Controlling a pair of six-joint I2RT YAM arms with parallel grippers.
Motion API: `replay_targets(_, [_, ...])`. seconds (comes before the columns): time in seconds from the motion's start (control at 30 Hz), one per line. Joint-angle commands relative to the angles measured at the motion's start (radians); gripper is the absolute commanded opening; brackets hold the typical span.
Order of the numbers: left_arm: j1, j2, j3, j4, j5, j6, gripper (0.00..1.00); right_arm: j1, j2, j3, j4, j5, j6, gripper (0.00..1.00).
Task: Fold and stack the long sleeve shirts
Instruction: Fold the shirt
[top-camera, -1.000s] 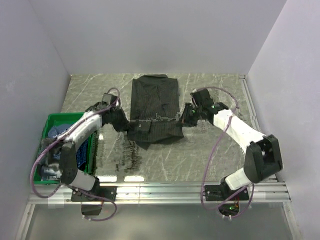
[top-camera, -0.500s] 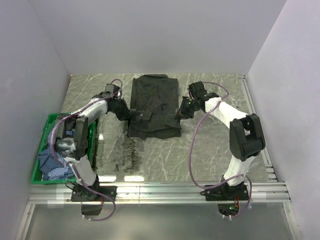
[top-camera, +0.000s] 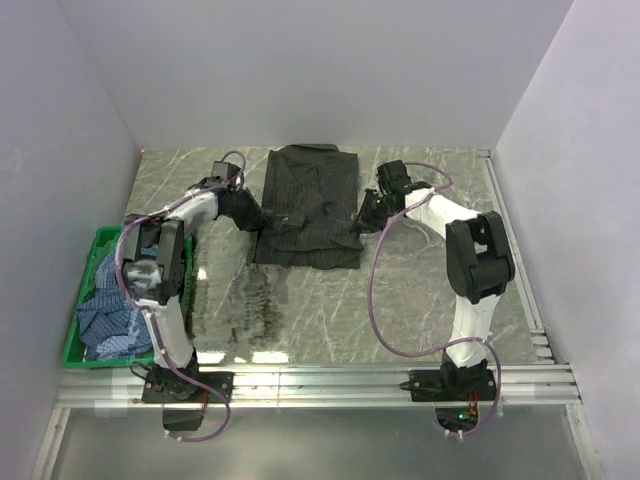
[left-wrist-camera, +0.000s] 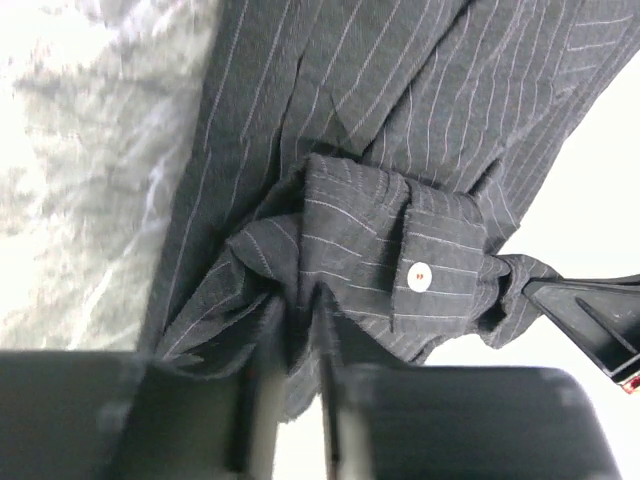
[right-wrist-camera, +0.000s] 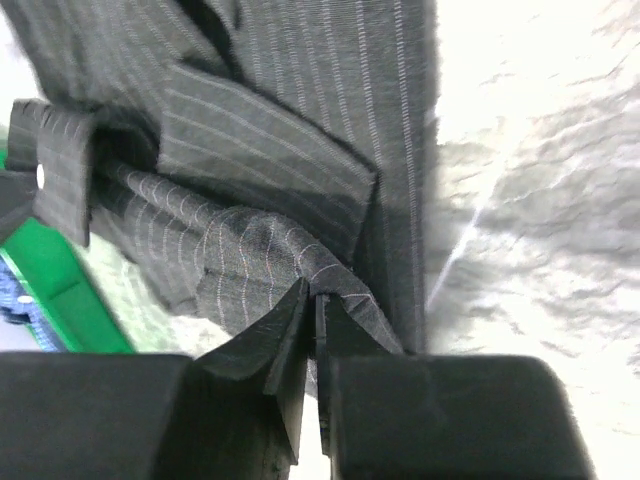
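The black pinstriped long sleeve shirt (top-camera: 310, 205) lies folded in a compact rectangle at the table's far middle. My left gripper (top-camera: 252, 212) is at its left edge and my right gripper (top-camera: 365, 214) at its right edge. In the left wrist view the left gripper (left-wrist-camera: 297, 300) has its jaws slightly apart with a bunched fold of black shirt (left-wrist-camera: 400, 120) and a buttoned cuff (left-wrist-camera: 425, 275) between them. In the right wrist view the right gripper (right-wrist-camera: 315, 295) pinches a fold of the shirt (right-wrist-camera: 300, 100) at its tips, jaws a sliver apart. The blue checked shirt (top-camera: 110, 310) lies crumpled in the crate.
A green plastic crate (top-camera: 72, 345) stands at the table's left edge beside the left arm, and its corner (right-wrist-camera: 60, 290) shows in the right wrist view. A metal rail (top-camera: 320, 380) runs along the near edge. Grey walls close in the table on three sides.
Both grippers carried the shirt's near part away from me and laid it over the far part, so the shirt is shorter. The left gripper's jaws have eased apart a little.
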Motion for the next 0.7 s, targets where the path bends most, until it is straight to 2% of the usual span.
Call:
replay_targets(0.0, [0.006, 0.011, 0.044, 0.055, -0.002, -0.003, 0.27, -0.014, 0.018, 0.063, 0.034, 0.022, -0.021, 0.17])
replay_targets(0.03, [0.008, 0.018, 0.049, 0.058, -0.004, -0.003, 0.35, -0.016, 0.029, 0.082, 0.031, 0.024, -0.023, 0.22])
replay_targets(0.1, [0.008, 0.024, 0.067, 0.061, -0.001, 0.002, 0.39, -0.016, 0.035, 0.103, 0.025, 0.028, -0.032, 0.26])
replay_targets(0.2, [0.009, 0.006, 0.084, 0.082, 0.001, -0.003, 0.60, -0.017, 0.025, 0.143, 0.017, 0.057, -0.041, 0.34])
replay_targets(0.33, [0.018, -0.044, 0.104, 0.090, -0.009, -0.006, 0.75, -0.017, -0.024, 0.195, -0.018, 0.142, -0.086, 0.48])
replay_targets(0.53, [0.025, -0.204, 0.097, 0.035, -0.111, 0.068, 0.90, 0.015, -0.228, 0.050, 0.010, 0.333, -0.250, 0.63])
replay_targets(0.63, [0.025, -0.305, 0.046, 0.006, -0.215, 0.112, 0.95, 0.103, -0.328, -0.030, 0.014, 0.419, -0.423, 0.65])
replay_targets(0.67, [0.025, -0.330, 0.019, -0.010, -0.272, 0.132, 0.96, 0.184, -0.346, -0.050, 0.014, 0.459, -0.463, 0.65])
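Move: Each hand still has a corner of the shirt's turned-over flap in its barely parted fingertips: the flap's left corner about 1 cm below the left hand, its right corner about 1 cm below the right. From the left hand, the collar lies some 18 cm ahead and 12 cm right, the near fold about 11 cm back and 11 cm right; from the right hand, they are about 18 cm ahead and 12 cm left, and 11 cm back and 13 cm left, all a little lower. Forward first, low over the shirt, both hands glide about 3 to 5 cm towards the collar while their fingers spread and let go of the flap's corners. Then they climb away, each roughly 10 cm and outward to its own side, the right one also drawing back; the fingertips swing up to point farther forward, some 20 degrees on the left and 30 on the right. ##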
